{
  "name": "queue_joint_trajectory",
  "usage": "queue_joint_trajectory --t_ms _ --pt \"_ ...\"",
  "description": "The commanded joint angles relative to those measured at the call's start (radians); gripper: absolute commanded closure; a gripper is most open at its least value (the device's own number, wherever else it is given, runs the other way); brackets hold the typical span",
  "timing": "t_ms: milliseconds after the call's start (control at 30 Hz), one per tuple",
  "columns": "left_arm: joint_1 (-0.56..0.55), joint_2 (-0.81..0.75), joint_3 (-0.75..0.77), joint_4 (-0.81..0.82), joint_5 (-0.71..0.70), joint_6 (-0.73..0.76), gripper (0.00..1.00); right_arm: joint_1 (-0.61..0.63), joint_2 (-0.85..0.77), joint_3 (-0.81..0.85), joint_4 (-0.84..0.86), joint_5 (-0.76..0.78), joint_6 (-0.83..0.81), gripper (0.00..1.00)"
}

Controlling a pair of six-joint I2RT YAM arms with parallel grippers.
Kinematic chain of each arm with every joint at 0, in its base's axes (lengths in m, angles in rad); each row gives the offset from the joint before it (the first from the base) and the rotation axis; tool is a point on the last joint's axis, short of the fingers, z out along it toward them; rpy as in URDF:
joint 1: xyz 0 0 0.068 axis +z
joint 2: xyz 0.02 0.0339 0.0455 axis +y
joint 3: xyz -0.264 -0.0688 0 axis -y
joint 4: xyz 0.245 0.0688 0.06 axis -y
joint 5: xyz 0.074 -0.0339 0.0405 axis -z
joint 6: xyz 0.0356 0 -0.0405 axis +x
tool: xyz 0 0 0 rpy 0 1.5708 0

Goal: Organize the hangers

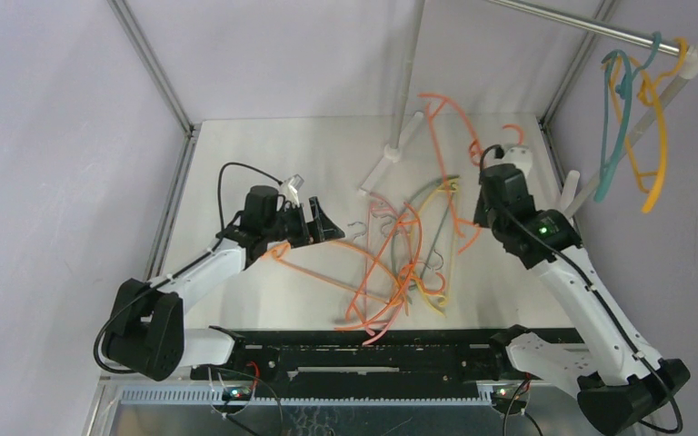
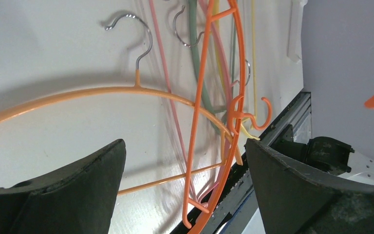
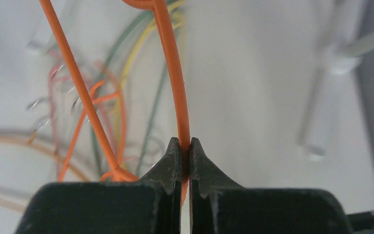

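A tangle of hangers [image 1: 400, 263] in orange, pink, yellow and green lies mid-table. My right gripper [image 1: 483, 221] is shut on a thin bar of a bright orange hanger [image 1: 450, 118] that rises from the pile's right side. In the right wrist view the bar [image 3: 175, 73] runs straight up out of the pinched gripper [image 3: 185, 145]. My left gripper [image 1: 323, 225] hangs open at the pile's left, holding nothing. Its fingers [image 2: 78, 187] straddle a pale orange hanger [image 2: 102, 92] with a metal hook and a bright orange one [image 2: 214, 122] below.
A steel rail [image 1: 582, 27] at the top right carries a teal hanger [image 1: 611, 127] and a yellow hanger [image 1: 659, 136]. White rack poles [image 1: 398, 145] lie and stand at the table's back. A black rail [image 1: 373, 350] runs along the near edge.
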Motion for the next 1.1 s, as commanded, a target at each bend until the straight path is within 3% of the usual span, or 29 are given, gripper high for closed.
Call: queue_joint_trajectory --t_ms 0,467,1067 --pt "-0.003 -0.042 0.07 -0.008 0.026 0.009 0.04 -0.089 0.002 0.133 -0.032 0.233 -0.156 1.0" --pt "-0.004 -0.056 0.081 -0.089 0.008 0.04 0.04 -0.384 0.127 0.381 0.226 0.191 -0.389 1.0" --pt "-0.004 0.061 0.134 -0.071 0.036 0.057 0.05 -0.407 0.06 0.349 0.259 0.184 -0.388 1.0"
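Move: The right hand already pinches a red-orange hanger; the free stretch of metal rail it is bound for, just left of the hung teal hanger, lies about 14 cm ahead, 14 cm to its right and 20 cm above. From the hand, the teal hanger's middle is some 10 cm ahead, 18 right and 8 up; the yellow one's is 9 ahead, 22 right and 7 up. From the left hand the same rail stretch is some 13 cm ahead, 44 right and 31 up. With its fingers still shut on the red-orange hanger, the right hand swings it up and to the right in one quick sweep, about 15 cm each way and some 6 cm forward, towards the rail just left of the teal hanger. On the way the wrist turns some 30 degrees, swinging clockwise, rolling its left side down and lifting the fingertips; then the hand all but stops near the rail, easing back about a centimetre. ##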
